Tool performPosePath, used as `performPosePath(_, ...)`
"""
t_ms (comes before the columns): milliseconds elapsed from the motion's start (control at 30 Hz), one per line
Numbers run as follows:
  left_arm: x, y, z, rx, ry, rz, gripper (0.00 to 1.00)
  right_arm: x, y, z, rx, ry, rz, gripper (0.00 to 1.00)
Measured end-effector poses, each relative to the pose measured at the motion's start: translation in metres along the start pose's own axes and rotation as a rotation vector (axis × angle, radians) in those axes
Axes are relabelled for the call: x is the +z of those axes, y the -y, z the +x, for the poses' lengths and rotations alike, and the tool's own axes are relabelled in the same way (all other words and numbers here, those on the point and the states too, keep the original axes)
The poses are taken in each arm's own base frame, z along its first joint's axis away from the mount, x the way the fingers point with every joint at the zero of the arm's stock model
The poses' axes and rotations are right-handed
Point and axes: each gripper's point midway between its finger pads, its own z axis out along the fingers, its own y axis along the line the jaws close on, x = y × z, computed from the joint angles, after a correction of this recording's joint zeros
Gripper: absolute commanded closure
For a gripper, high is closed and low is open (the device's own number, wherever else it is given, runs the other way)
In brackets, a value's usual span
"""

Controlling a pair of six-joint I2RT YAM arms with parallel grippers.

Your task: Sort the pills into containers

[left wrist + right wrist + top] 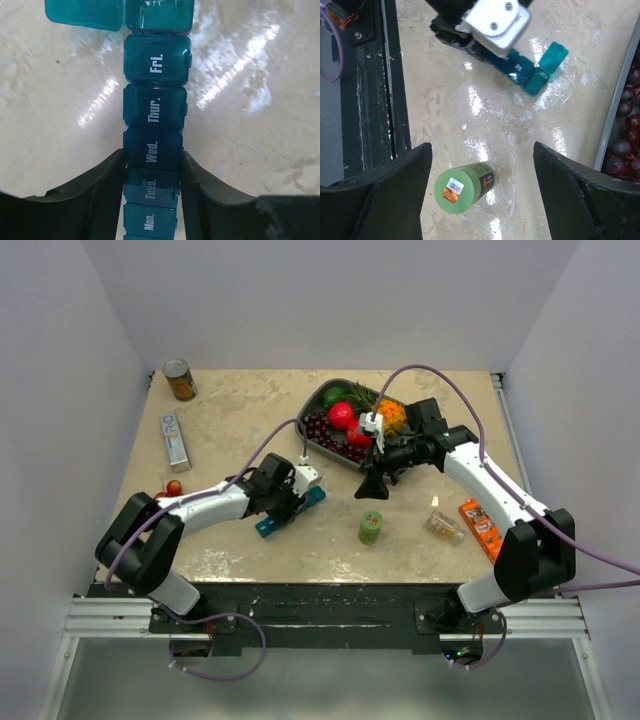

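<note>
The containers [291, 512] are a teal strip of day-labelled compartments [156, 107] lying left of the table's centre, near the front. The lid [85, 12] of the end compartment stands open; the others are closed. My left gripper [292, 502] straddles the strip, its black fingers pressed against both sides at "Wed." and "Tues.", so it is shut on it [152, 162]. My right gripper [372, 487] hangs open [482, 150] above a green capped bottle [462, 188] that stands to the right of the strip [520, 70]. No loose pills show.
A dark fruit tray [318, 396] sits at the back, behind the right arm. A small clear bottle [443, 526] and an orange packet [480, 525] lie at the right. A tin can [180, 380], a white box [175, 437] and small red fruits [172, 488] are on the left.
</note>
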Motion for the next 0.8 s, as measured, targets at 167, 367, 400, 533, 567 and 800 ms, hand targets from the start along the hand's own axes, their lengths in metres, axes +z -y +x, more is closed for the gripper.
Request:
performPosePath(167,-0.017,0.021,0.001,0.008,0.012,0.029,0.88,0.000,0.000,0.000,0.000,0.000,0.000,0.15)
performPosePath(367,-0.013,0.017,0.015,0.073,-0.051,0.016,0.89,0.000,0.000,0.001,0.002,0.000,0.000,0.15)
performPosePath(400,-0.013,0.014,0.016,0.098,-0.057,0.011,0.89,0.000,0.000,0.001,0.003,-0.001,-0.001,0.15)
performPosePath(533,-0.012,0.011,0.024,0.192,-0.072,0.013,0.87,0.001,0.000,0.003,0.004,-0.001,0.000,0.15)
performPosePath(567,-0.013,0.011,0.026,0.210,-0.072,0.015,0.83,0.001,0.000,0.003,0.005,-0.002,0.000,0.15)
performPosePath(800,-0.029,0.017,0.046,0.307,-0.039,0.034,0.57,0.001,-0.001,0.006,0.006,-0.001,-0.003,0.14)
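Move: The left gripper already holds the teal pill organizer by its middle, low over the table; the spot to bring it to is about 5 cm back and 3 cm left. From this hand the green jar stands some 18 cm right and 4 cm back, the tomatoes about 28 cm left and roughly level, and the fruit tray's middle about 22 cm ahead and 17 cm right. From the right hand, the organizer is about 17 cm left, roughly level, 17 cm lower. Bring the left gripper back about 5 cm, towards its own base and away from the fruit tray, keeping the pinch on the organizer's middle. Start with a slight lift and settle low again, then ease left as well, swinging the organizer some 15 degrees clockwise. ##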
